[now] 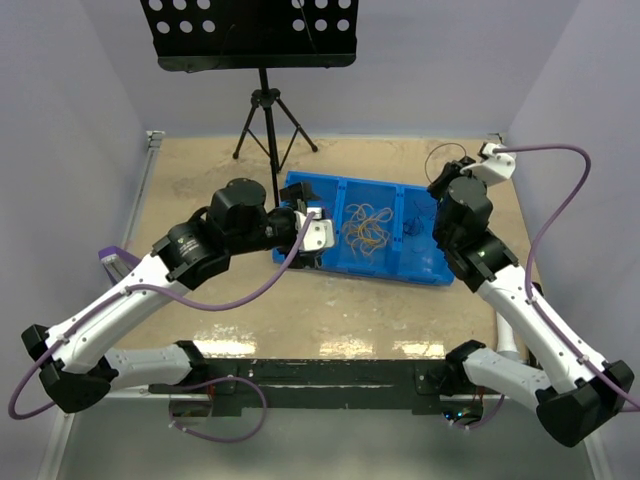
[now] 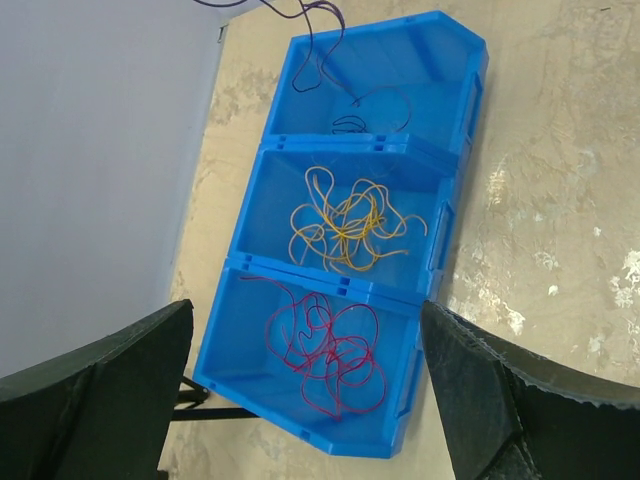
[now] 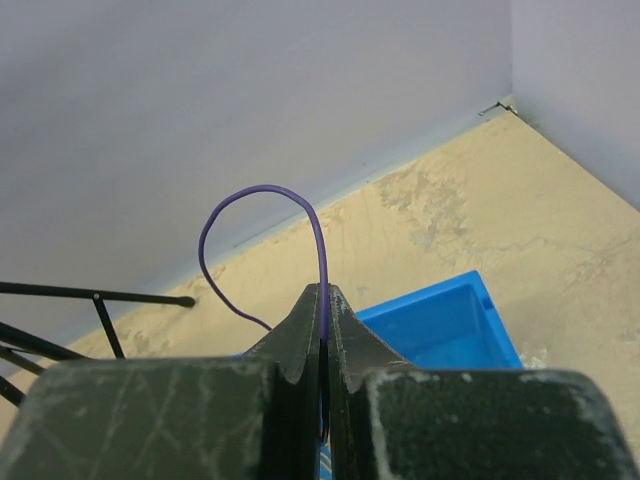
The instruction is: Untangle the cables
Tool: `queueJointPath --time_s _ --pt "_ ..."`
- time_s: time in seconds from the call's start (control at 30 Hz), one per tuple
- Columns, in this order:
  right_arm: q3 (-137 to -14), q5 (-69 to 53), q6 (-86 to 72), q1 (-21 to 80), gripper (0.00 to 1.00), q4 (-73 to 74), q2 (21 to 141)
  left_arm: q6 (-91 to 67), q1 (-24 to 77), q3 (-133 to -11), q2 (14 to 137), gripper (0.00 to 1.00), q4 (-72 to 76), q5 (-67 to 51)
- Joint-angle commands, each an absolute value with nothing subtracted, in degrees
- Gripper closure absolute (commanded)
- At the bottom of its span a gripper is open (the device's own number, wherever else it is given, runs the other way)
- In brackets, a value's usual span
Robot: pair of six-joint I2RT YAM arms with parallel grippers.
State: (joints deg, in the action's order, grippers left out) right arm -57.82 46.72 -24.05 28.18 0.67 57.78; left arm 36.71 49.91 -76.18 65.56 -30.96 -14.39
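A blue three-compartment tray (image 2: 452, 160) lies below my left gripper (image 2: 307, 335), which hangs open with nothing between its fingers. A red cable (image 2: 330, 345) is coiled in the nearest compartment. A yellow-orange cable (image 2: 345, 225) fills the middle one (image 1: 366, 228). A thin purple cable (image 2: 372, 108) lies in the far compartment and rises out of it. My right gripper (image 3: 325, 292) is shut on that thin purple cable (image 3: 255, 192), which loops up above the fingertips. In the top view the right gripper (image 1: 468, 160) is raised over the tray's right end (image 1: 425, 275).
A black music stand on a tripod (image 1: 265, 110) stands behind the tray, its legs also showing in the right wrist view (image 3: 100, 310). White walls close in the table's left, back and right. Thick purple cables (image 1: 560, 190) run along both arms.
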Motion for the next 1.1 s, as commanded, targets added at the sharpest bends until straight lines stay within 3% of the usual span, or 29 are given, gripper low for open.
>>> queueJointPath --time_s 0.0,0.47,0.67,0.87,0.9,1.07 --pt "-57.48 46.05 -26.1 27.51 1.0 -2.72 59.32 35.33 49.83 -75.24 63.46 0.0 -30.23 -12.22" --pt "-52.74 50.72 -32.69 25.84 1.0 1.39 60.82 36.13 49.83 -74.0 61.61 0.0 -28.21 -9.58" --pt "-53.96 47.3 -38.31 25.66 1.0 8.16 67.3 29.11 48.44 -75.84 65.12 0.0 -28.65 -3.78" --pt "-53.44 38.5 -44.02 25.66 1.0 13.09 72.33 22.51 39.74 -76.9 67.23 0.0 -29.62 -9.22" --pt "-52.92 37.63 -44.73 25.66 0.99 13.53 72.42 21.98 38.77 -76.9 67.58 0.0 -29.62 -9.23" --pt "-51.41 38.75 -47.19 25.66 0.61 16.08 72.25 21.36 37.53 -76.46 67.85 0.0 -29.18 -7.74"
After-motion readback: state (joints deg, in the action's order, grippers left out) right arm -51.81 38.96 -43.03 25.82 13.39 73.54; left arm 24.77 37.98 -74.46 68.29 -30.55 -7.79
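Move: Below the right hand, which already pinches the dark purple cable, lies the bin's right compartment, the cable's goal: its middle is some 32 cm down, about 3 cm ahead and 2 cm to the right. The yellow cable lies about 15 cm left of that and 1 cm farther out, the red cable 28 cm left and 1 cm farther out. From the empty left hand, the same compartment is roughly 14 cm ahead, 27 cm right and 32 cm below. Lowering the purple cable towards the right compartment, the right hand sinks about 18 cm, slowly at first and then fast, its fingers tipping down some 25 degrees, and only at the bottom parts its fingers roughly a quarter to release the cable. The left hand, empty and wide open, swings forward and left late on, turning counter-clockwise. ##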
